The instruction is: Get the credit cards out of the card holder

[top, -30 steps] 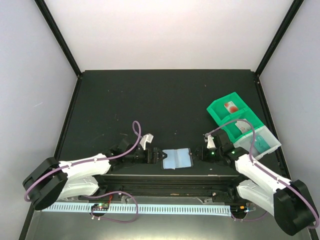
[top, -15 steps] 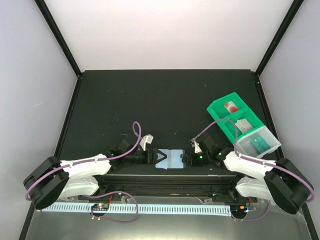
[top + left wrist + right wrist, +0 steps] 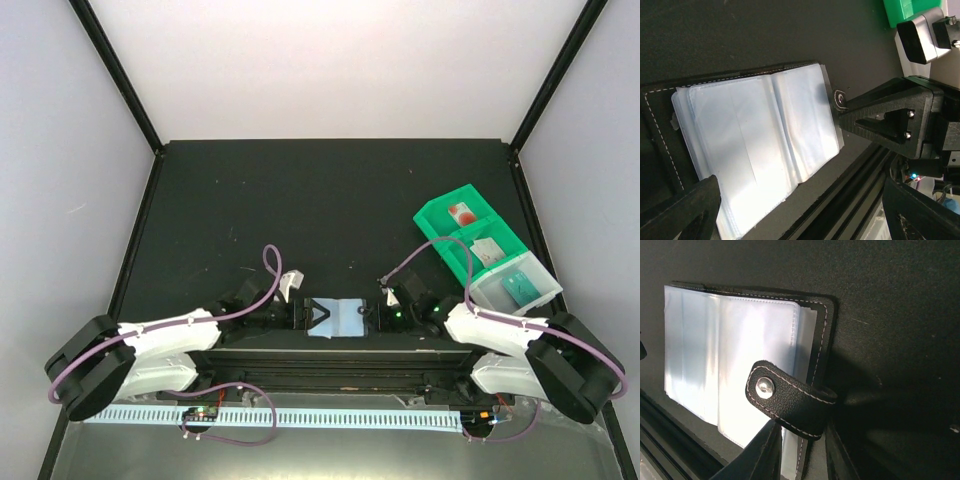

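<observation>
The card holder lies open near the table's front edge, its pale clear sleeves facing up. I can make out no credit cards inside those sleeves. My left gripper stands open at the holder's left edge, with its fingers spread wide on either side. At the right edge my right gripper has closed narrow over the black cover and the snap tab. One of its fingers lies over the sleeves and the other outside the cover. Three credit cards lie in the tray and the clear bin beside it.
A green compartment tray sits at the right. It holds a red-marked card and a pale card; the teal card is in the clear bin beside it. A black rail runs along the front edge just below the holder.
My right gripper has moved left to the holder's right edge and narrowed its jaws around it. The holder has slid slightly left. My left gripper has barely moved.
</observation>
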Motion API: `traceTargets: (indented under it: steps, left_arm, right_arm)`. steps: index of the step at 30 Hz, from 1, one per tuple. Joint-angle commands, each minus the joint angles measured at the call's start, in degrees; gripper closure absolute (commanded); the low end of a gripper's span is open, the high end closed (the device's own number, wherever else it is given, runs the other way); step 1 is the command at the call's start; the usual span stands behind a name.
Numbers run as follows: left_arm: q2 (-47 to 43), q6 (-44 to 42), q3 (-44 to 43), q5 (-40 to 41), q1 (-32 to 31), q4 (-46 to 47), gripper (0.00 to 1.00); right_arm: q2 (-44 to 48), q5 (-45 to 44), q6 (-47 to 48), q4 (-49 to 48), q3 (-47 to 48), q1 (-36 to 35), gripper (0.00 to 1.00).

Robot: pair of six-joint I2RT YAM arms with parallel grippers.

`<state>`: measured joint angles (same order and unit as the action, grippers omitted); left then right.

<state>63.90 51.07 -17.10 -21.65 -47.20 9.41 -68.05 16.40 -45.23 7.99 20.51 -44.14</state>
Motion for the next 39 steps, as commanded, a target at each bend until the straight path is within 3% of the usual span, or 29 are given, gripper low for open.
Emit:
traceTargets:
  steps: [1, 10, 25, 34, 39]
  left_arm:
    - [1.8, -1.1, 1.2, 0.7, 0.4, 3.4, 0.1]
    - [5.0, -0.1, 3.5, -1.8, 0.4, 9.4, 0.15]
    - [4.5, 4.3, 5.1, -6.7, 0.4, 17.6, 0.57]
    - [5.8, 5.3, 4.6, -8.0, 0.2, 20.7, 0.58]
    - [12.3, 6.6, 0.5, -9.9, -1.9, 23.7, 0.64]
  right_arm:
    - [-0.6, -0.3, -0.9, -2.0, 0.0, -0.5, 0.73]
    - [0.8, -0.3, -3.7, -3.8, -1.2, -1.8, 0.73]
    - [0.6, -0.2, -5.8, -6.9, -2.5, -3.1, 0.73]
    - [0.3, -0.5, -5.4, -7.3, -2.9, -3.1, 0.73]
    - [1.1, -1.1, -4.9, -7.2, -3.0, -3.1, 0.73]
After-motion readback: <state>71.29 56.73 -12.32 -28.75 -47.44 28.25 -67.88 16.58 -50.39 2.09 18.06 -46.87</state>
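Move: The clear sleeves on the card holder's left half lie about 6 cm below my wide-open left hand, roughly 1 cm back and 1 cm to the right. The right-half sleeves are some 8 cm to my left hand's right, also 1 cm back, and the snap strap about 12 cm to its right and level fore and aft, both 5 to 6 cm lower. From my right hand, which already has the strap between its fingertips, the left-half sleeves are about 11 cm to the left, hardly lower. I sink my left hand about 2.5 cm onto the left-half sleeves, easing back 1 cm, and narrow the fingers on them to under half open; then I climb the same 2.5 cm while carrying 2 cm right, fingertips tilting up some 10 degrees, with the sleeves between the fingers. My right hand keeps the strap between its fingertips and shifts about 1 cm left. ##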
